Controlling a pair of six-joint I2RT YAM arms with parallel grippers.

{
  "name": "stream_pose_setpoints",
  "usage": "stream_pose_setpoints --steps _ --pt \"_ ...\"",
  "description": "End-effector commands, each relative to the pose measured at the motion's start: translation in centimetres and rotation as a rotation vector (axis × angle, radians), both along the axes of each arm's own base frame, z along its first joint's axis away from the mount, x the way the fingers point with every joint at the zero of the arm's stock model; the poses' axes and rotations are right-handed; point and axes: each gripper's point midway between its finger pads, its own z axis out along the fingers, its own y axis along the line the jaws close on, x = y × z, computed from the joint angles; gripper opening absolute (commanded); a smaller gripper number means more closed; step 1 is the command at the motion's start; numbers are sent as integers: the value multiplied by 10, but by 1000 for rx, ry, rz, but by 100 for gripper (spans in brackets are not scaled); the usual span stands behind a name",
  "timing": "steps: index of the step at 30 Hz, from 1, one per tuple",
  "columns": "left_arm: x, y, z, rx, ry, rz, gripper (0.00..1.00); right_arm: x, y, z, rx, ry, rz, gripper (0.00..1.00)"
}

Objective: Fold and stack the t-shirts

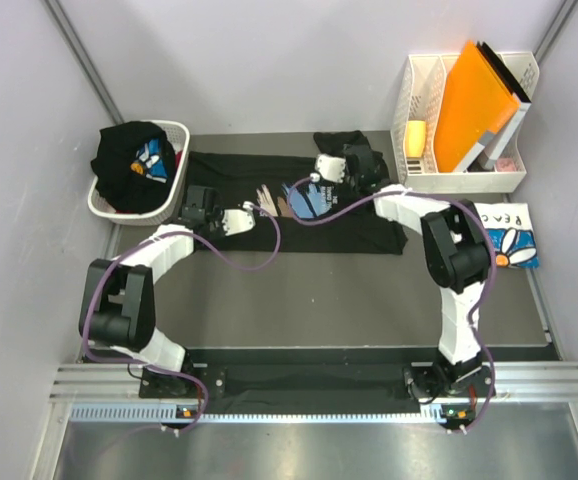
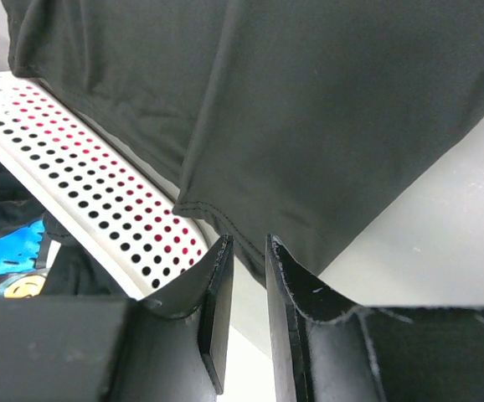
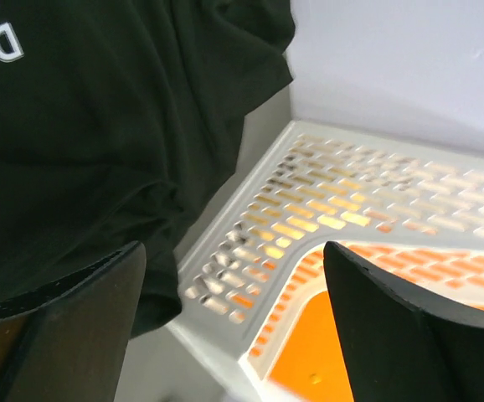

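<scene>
A black t-shirt [image 1: 269, 200] with a blue, white and tan chest print lies spread flat at the back of the table. My left gripper [image 1: 195, 206] hovers at its left edge beside the basket. Its jaws [image 2: 249, 241] stand narrowly open with nothing between them, and the shirt's hem [image 2: 309, 126] lies just past the tips. My right gripper [image 1: 367, 162] is at the shirt's far right corner, wide open [image 3: 235, 251] and empty, with black cloth [image 3: 100, 126] bunched to its left. A second black t-shirt [image 1: 129, 165] fills the basket. A folded white t-shirt [image 1: 504, 235] with a blue daisy lies at the right.
A white perforated laundry basket [image 1: 176, 135] [image 2: 83, 176] stands at the back left. A white file organiser [image 1: 419, 100] [image 3: 309, 201] with an orange folder [image 1: 474, 100] [image 3: 326, 352] stands at the back right, close to my right fingers. Grey walls enclose the table.
</scene>
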Motion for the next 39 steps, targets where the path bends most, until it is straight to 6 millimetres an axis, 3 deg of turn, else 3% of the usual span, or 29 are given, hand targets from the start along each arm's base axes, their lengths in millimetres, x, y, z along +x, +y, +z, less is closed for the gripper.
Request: stream_pose_setpoints --steps 1,2,3,5,6,8,13,15,17,19,25,39 --pt "16 -1 5 -9 -53 31 28 -25 -6 62 310 75 -107 87" --pt "17 3 3 -3 -51 48 28 -34 -8 73 376 92 -122 86" --pt "18 5 -5 4 -34 65 28 -51 -10 59 389 184 -109 86" --pt "25 8 -7 -11 -33 99 25 -72 -14 63 427 238 -96 84" --pt "26 9 -16 -15 -11 110 24 -91 -20 44 427 329 -91 84" --pt "29 7 -18 -41 3 125 24 -113 -36 34 445 392 -111 83" --pt "29 1 -27 -58 27 115 24 -166 -54 2 516 632 -109 75" --pt "30 1 -28 -49 25 107 13 -183 -60 -13 530 704 -117 70" --pt "32 2 -29 -44 27 111 0 -193 -62 -27 539 754 -125 69" --pt "32 1 -30 -41 34 110 0 -199 -63 -40 546 815 -130 67" --pt "30 -4 -32 -21 38 97 0 -211 -67 -51 624 931 -128 65" --pt "19 -15 -67 15 81 129 0 -207 -72 -61 622 957 -109 62"
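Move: The right hand, open over the far right of the black t-shirt, goes for the shirt's near-right corner, about 22 cm back, 9 cm to its right and 10 cm down; the white rack stands some 22 cm to that hand's right and 4 cm farther out, and the folded shirt about 23 cm right of the corner and 3 cm farther out. The left hand hovers 7 cm above its spot near the shirt's near-left corner, 2 cm ahead and 1 cm right, with the basket about 13 cm left and 8 cm ahead. The right hand sweeps back some 22 cm and 8 cm to its right, rising at first and then sinking to end about 7 cm lower, while it tips from pointing forward to pointing down and its fingers narrow but stay open, straddling the way to the shirt's near-right corner without closing on it. The left hand sinks about 6 cm in two steps, shutting its fingers empty between them, and brings the closed tips down onto the cloth near the near-left corner. ##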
